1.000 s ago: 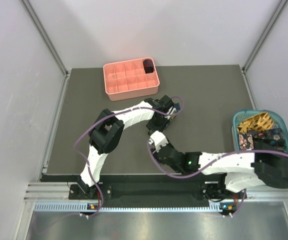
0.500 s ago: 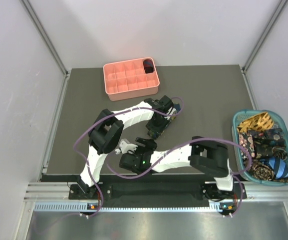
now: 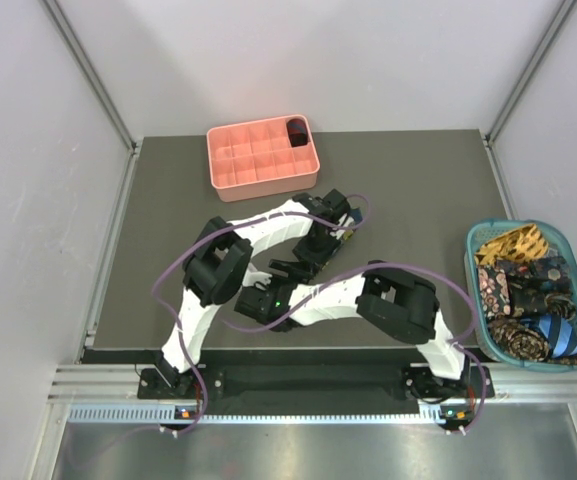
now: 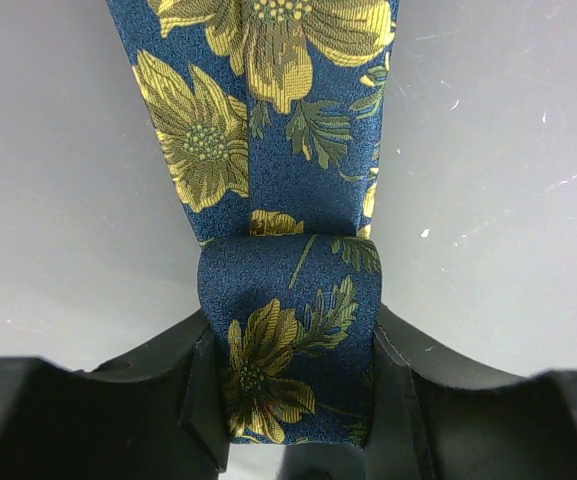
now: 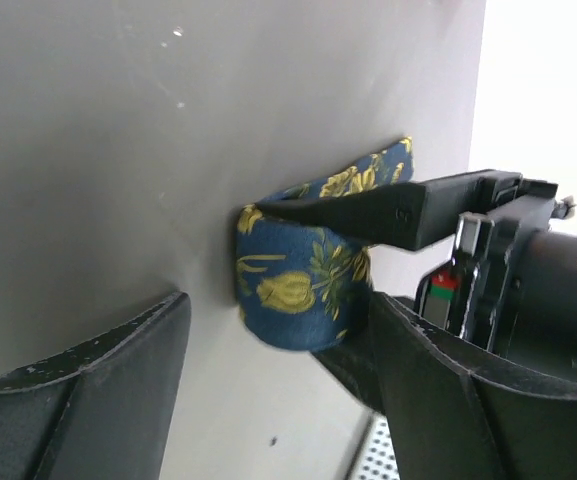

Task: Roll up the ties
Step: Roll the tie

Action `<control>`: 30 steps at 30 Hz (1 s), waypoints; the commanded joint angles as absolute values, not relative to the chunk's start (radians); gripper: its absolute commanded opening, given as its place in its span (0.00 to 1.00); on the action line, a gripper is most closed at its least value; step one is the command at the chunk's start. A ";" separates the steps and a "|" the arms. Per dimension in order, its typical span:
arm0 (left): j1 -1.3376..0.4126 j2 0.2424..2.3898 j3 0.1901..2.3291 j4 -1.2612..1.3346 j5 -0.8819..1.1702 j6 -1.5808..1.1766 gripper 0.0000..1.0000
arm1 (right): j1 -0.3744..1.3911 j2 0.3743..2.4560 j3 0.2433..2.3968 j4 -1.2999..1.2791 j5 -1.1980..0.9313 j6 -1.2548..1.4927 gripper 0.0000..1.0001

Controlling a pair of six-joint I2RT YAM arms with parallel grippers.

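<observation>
A navy tie with yellow flowers [image 4: 268, 120] lies on the grey table, and its near end is folded into a small roll [image 4: 288, 300]. My left gripper [image 4: 293, 385] is shut on that roll, one black finger against each side. In the right wrist view the same roll [image 5: 293, 295] sits ahead, pinched by the left gripper's fingers [image 5: 388, 210]. My right gripper [image 5: 278, 310] is open, and the roll sits at its fingertips, close to the right one. From above, the left gripper [image 3: 310, 252] and right gripper [image 3: 280, 270] meet mid-table, and the arms hide most of the tie.
A teal basket [image 3: 571, 238] at the right table edge holds several loose ties [image 3: 528, 285]. A salmon-pink grid tray [image 3: 264, 186] stands at the back, with a dark coil [image 3: 296, 131] in its back right compartment. The right forearm [image 3: 333, 295] crosses the near table.
My right arm has turned at mid-table, its elbow swinging leftwards from over the basket, and its gripper, now open, has reached the roll. The left gripper has kept its hold and barely moved.
</observation>
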State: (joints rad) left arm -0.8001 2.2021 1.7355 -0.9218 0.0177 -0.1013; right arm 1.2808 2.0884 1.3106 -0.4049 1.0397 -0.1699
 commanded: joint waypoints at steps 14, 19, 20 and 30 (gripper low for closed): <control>-0.805 2.410 1.792 -1.261 0.037 -0.084 0.28 | 1.158 2.155 1.364 -0.463 0.940 -0.195 0.64; -0.805 2.410 1.790 -1.259 0.035 -0.084 0.29 | 1.115 2.184 1.379 -0.535 0.900 -0.135 0.60; -0.804 2.410 1.792 -1.258 0.035 -0.084 0.29 | 1.103 2.190 1.382 -0.557 0.896 -0.129 0.59; -0.805 2.356 1.792 -1.236 0.026 -0.084 0.39 | 1.089 2.201 1.378 -0.586 0.902 -0.078 0.43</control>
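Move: The rolled end of the tie lies about 4 cm ahead of the right hand, 1 cm to its right and 2 cm lower; the left fingers already hold it, right at the left hand's point. The tie's loose end lies flat some 11 cm ahead and 10 cm to the right of the roll. The pink box stands roughly 24 cm ahead of the roll and 12 cm to its left. Forward, with a slight drift right and down, the right hand slides about 3 cm onto the tie's roll, one finger on its table side and one above. Its fingers close from wide to about half open and pinch the roll. The left hand stays in place, fingers keeping their grip on the roll's sides, and its wrist tilts some 5 degrees. ##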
